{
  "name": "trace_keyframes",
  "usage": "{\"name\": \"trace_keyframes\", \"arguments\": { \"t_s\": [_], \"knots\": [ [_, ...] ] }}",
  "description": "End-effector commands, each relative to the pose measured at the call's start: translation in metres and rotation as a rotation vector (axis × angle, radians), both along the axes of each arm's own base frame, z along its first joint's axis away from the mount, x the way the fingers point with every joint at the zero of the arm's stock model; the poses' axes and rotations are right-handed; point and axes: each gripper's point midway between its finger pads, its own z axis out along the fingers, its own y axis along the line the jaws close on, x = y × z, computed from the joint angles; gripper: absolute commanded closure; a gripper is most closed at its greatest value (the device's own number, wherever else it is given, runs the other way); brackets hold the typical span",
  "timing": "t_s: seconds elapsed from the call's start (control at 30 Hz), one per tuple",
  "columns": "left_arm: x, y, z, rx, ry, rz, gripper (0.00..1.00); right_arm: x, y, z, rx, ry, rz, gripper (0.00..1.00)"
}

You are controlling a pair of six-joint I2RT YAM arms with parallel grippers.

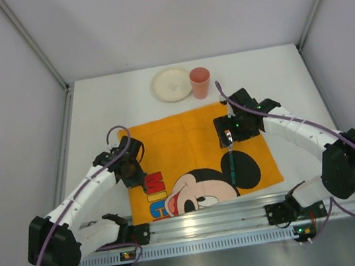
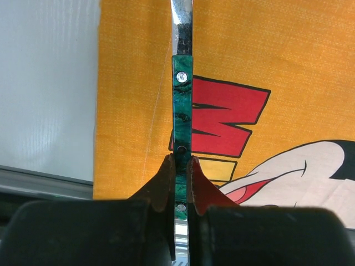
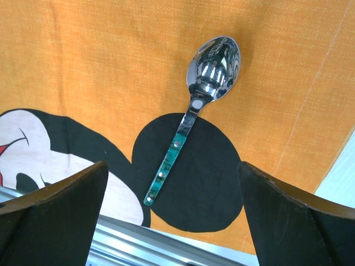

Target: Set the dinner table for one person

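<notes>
The dinner table point(image 1: 95, 115) is a white top with an orange Mickey Mouse cloth point(image 1: 185, 138) spread across its middle. My left gripper point(image 1: 136, 172) hangs over the cloth's left edge. In the left wrist view, the left gripper point(image 2: 181, 166) is shut on the green handle of a steel utensil point(image 2: 182, 105), whose head runs out of the frame's top. A green-handled spoon point(image 3: 191, 113) lies flat on the cloth over Mickey's black ear point(image 3: 194, 177). My right gripper point(image 3: 172, 166) stands open above the spoon point(image 1: 234, 168), touching nothing.
A white plate point(image 1: 169, 84) and a pink cup point(image 1: 201, 82) stand side by side on the table's far side, just past the cloth. An aluminium rail point(image 1: 211, 225) runs along the near edge. Grey walls enclose the table on three sides.
</notes>
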Motion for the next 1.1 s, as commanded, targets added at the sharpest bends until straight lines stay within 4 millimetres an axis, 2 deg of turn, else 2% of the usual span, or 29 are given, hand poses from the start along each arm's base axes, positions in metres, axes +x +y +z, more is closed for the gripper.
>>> {"name": "trace_keyframes", "arguments": {
  "t_s": [0.0,0.17,0.33,0.4,0.43,0.47,0.53,0.57,0.67,0.7,0.73,0.77,0.8,0.83,0.87,0.9,0.93,0.97,1.0,1.03,1.07],
  "knots": [
    [-0.011,0.0,-0.004,-0.004,0.033,-0.001,0.94,0.003,0.001,0.009,0.031,-0.041,-0.01,0.0],
    [-0.025,0.0,-0.016,0.044,0.112,-0.032,0.88,0.002,0.001,0.002,0.027,-0.032,-0.008,0.0],
    [-0.028,0.001,-0.013,0.113,0.138,-0.07,0.83,0.004,0.001,-0.005,0.016,-0.022,-0.014,0.0],
    [-0.022,0.002,-0.004,0.151,0.126,-0.059,0.67,0.004,0.001,-0.008,0.011,-0.016,-0.014,0.0],
    [-0.026,0.006,-0.002,0.179,0.153,-0.065,0.41,0.005,0.001,-0.007,0.009,-0.018,-0.016,0.0],
    [-0.017,0.001,0.009,0.171,0.128,-0.075,0.28,0.005,0.0,-0.008,0.006,-0.016,-0.018,0.0],
    [-0.013,0.003,0.022,0.199,0.122,-0.083,0.1,0.006,-0.002,-0.008,-0.003,-0.021,-0.022,0.0],
    [0.002,-0.004,0.04,0.183,0.069,-0.092,0.09,0.005,-0.003,-0.008,-0.007,-0.02,-0.023,0.0],
    [0.035,-0.005,0.068,0.242,-0.026,-0.11,0.06,0.006,-0.006,-0.008,-0.013,-0.023,-0.033,0.0],
    [0.056,-0.013,0.089,0.224,-0.098,-0.107,0.04,0.006,-0.006,-0.008,-0.011,-0.022,-0.032,0.0],
    [0.072,-0.017,0.09,0.239,-0.113,-0.113,0.04,0.006,-0.005,-0.008,-0.01,-0.021,-0.031,0.0],
    [0.101,-0.027,0.107,0.205,-0.196,-0.127,0.04,0.007,-0.005,-0.008,-0.008,-0.02,-0.033,0.0],
    [0.119,-0.035,0.11,0.184,-0.223,-0.136,0.04,0.007,-0.004,-0.007,-0.005,-0.02,-0.033,0.0],
    [0.135,-0.047,0.099,0.151,-0.202,-0.157,0.04,0.007,-0.003,-0.006,-0.001,-0.016,-0.033,0.0],
    [0.158,-0.051,0.105,0.125,-0.237,-0.161,0.04,0.007,-0.003,-0.005,-0.001,-0.016,-0.034,0.0],
    [0.185,-0.065,0.107,0.066,-0.302,-0.162,0.03,0.007,-0.003,0.0,0.001,-0.02,-0.035,0.0],
    [0.203,-0.071,0.085,0.043,-0.267,-0.163,0.04,0.008,-0.004,0.002,-0.001,-0.024,-0.041,0.0],
    [0.222,-0.085,0.09,-0.049,-0.29,-0.16,0.04,0.008,-0.005,0.005,-0.001,-0.028,-0.044,0.0],
    [0.243,-0.078,0.086,-0.081,-0.304,-0.116,0.05,0.01,-0.005,0.011,0.005,-0.04,-0.049,0.0],
    [0.27,-0.084,0.072,-0.122,-0.332,-0.096,0.05,0.008,-0.008,0.014,0.0,-0.038,-0.056,0.0],
    [0.293,-0.079,0.078,-0.172,-0.367,-0.048,0.05,0.008,-0.009,0.017,-0.001,-0.043,-0.061,0.0]
  ]
}}
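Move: Held by the left hand near its handle end, the fork is to lie along the mat's left side; the middle of that spot is about 3 cm ahead, straight in line and 3 below. The red M is some 3 cm ahead and 4 to the right. The plate lies roughly 43 cm ahead and 18 right, with the cup 14 cm right of the plate and 3 nearer. From the right hand the fork spot is about 38 cm left, 5 back and 9 below. Easing the held fork back about 3 cm and down about 2, the left hand lays it on the mat beside the red lettering and opens its fingers wide. It then rises some 12 cm off the released fork and sweeps forward about 25 cm and somewhat right towards the plate, tipping the fingers forward and sinking a little at the end. ##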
